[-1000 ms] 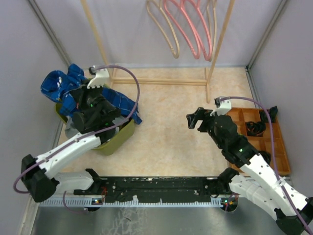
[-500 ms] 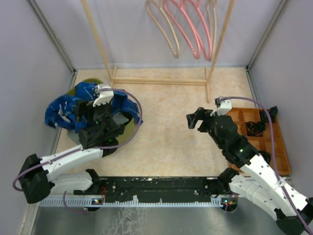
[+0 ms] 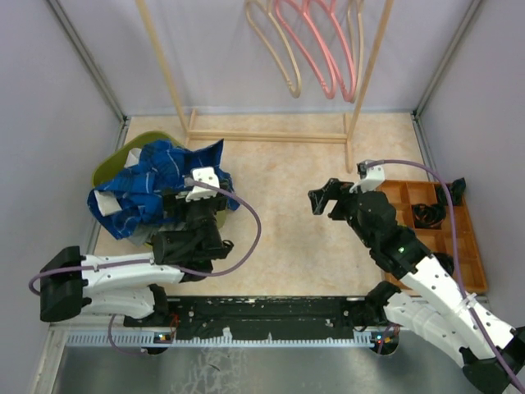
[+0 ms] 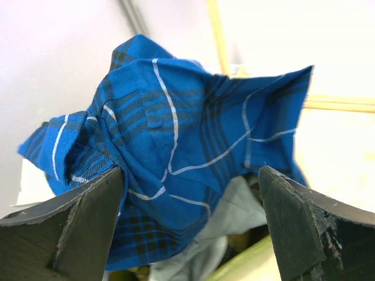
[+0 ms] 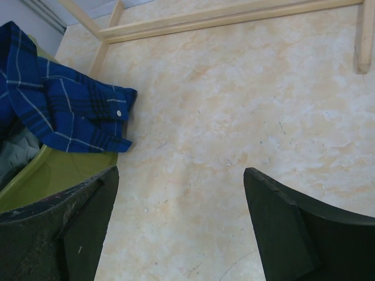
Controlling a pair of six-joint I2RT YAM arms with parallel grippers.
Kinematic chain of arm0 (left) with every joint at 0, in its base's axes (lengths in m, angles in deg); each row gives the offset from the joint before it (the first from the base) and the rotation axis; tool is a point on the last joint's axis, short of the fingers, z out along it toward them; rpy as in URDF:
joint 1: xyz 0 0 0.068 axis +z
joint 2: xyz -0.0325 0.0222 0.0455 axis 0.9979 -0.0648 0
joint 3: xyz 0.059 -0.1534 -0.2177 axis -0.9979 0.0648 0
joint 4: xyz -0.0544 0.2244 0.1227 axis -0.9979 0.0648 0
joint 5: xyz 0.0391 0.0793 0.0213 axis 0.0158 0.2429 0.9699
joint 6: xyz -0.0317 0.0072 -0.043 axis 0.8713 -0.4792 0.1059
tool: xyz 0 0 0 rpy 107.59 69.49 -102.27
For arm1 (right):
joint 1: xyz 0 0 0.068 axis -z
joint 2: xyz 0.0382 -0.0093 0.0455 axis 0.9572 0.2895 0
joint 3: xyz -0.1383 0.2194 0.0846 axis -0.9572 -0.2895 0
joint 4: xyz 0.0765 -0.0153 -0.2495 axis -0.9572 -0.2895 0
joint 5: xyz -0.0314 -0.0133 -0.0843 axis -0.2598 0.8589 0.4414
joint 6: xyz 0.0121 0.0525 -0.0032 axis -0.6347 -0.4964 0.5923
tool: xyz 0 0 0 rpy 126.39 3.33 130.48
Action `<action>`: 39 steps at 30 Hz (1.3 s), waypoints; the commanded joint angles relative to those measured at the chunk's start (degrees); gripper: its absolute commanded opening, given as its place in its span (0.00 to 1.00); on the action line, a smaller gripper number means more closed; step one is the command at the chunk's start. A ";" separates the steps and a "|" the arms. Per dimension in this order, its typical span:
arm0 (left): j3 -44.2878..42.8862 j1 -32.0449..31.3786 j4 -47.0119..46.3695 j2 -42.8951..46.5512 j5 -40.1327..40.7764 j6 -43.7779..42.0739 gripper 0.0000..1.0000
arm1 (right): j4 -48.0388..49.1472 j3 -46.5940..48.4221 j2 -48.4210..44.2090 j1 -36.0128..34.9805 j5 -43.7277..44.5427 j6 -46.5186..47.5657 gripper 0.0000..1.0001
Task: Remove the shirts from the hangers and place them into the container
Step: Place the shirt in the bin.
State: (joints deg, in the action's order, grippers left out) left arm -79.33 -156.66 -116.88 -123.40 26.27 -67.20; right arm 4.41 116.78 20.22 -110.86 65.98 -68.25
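A blue shirt (image 3: 156, 185) with thin white check lines lies heaped over the olive-green container (image 3: 123, 156) at the left. It fills the left wrist view as the blue shirt (image 4: 187, 123), with a grey shirt (image 4: 237, 205) and the container rim (image 4: 246, 260) under it. My left gripper (image 3: 182, 201) sits just right of the heap, open (image 4: 190, 172) and holding nothing. My right gripper (image 3: 321, 197) hangs open (image 5: 181, 170) over bare table at mid-right. Pink hangers (image 3: 328, 57) and a wood-coloured hanger (image 3: 275, 49) hang bare on the rack.
Wooden rack poles (image 3: 168, 74) and a base bar (image 3: 267, 135) stand at the back. An orange divided tray (image 3: 435, 230) of black parts lies at the right edge. Grey walls close in both sides. A shirt corner (image 5: 94, 117) drapes over the container's edge (image 5: 53, 175).
My left gripper opened and let go of the blue shirt, then drew back toward the near right. The shirt dropped onto the container. The right arm barely moved.
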 commanded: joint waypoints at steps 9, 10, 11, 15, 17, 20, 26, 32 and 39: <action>-15.81 -13.95 -15.19 -8.09 1.70 5.60 0.99 | 4.89 -0.39 -1.05 0.15 -1.31 0.66 0.88; -16.44 -14.64 -15.17 -8.14 1.79 5.78 0.99 | 4.93 -0.33 -0.99 0.10 -1.45 0.68 0.88; -16.79 -15.40 -15.19 -8.00 1.79 6.48 0.99 | 4.90 -0.29 -0.99 0.15 -1.53 0.70 0.88; -16.40 -18.54 -15.11 -6.67 1.85 9.00 0.99 | 4.65 -0.15 -1.01 0.16 -1.28 1.26 0.89; -15.17 -18.71 -15.19 -5.40 1.96 8.14 0.99 | 4.07 0.14 -1.24 0.12 -1.07 1.43 0.89; -11.59 -19.68 -15.20 -2.75 1.89 9.26 0.99 | 4.15 -0.10 -1.87 0.16 -1.58 1.92 0.89; -10.19 -28.01 -15.14 1.32 1.89 7.02 0.99 | 7.99 -0.82 -3.03 0.16 -9.04 5.50 0.88; -5.18 -36.42 -15.16 2.48 1.86 13.50 0.99 | 11.79 -2.37 -3.31 0.12 -12.37 5.27 0.88; -6.45 -44.60 -15.11 -0.41 1.74 16.92 0.99 | 10.44 -2.01 -3.31 0.16 -13.24 4.97 0.88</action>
State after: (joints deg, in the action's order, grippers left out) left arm -84.46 -197.64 -116.91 -121.94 26.36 -52.97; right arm 11.86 114.48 17.42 -110.86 54.35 -63.92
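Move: Across the green bin lies the released blue shirt, its middle about 5 cm ahead of the left hand, some 8 cm to its left and 10 cm below; the cloth reaches right up to the open left finger. The bin's middle sits nearly under the shirt, some 22 cm below the hand. The rack's left foot stands about 25 cm ahead, 2 cm left and 30 cm down. From the right hand, the shirt lies some 40 cm left, about 3 cm ahead and 5 cm lower. Drawing clear with its fingers still wide open, the left hand first sweeps right across the shirt and rises a little, then backs away from the bin towards its own base, ending some 14 cm back and 13 cm right. It swings about 40 degrees clockwise and rolls left side down, with cloth still close against the left finger. The right hand eases slightly left and up, still empty. ##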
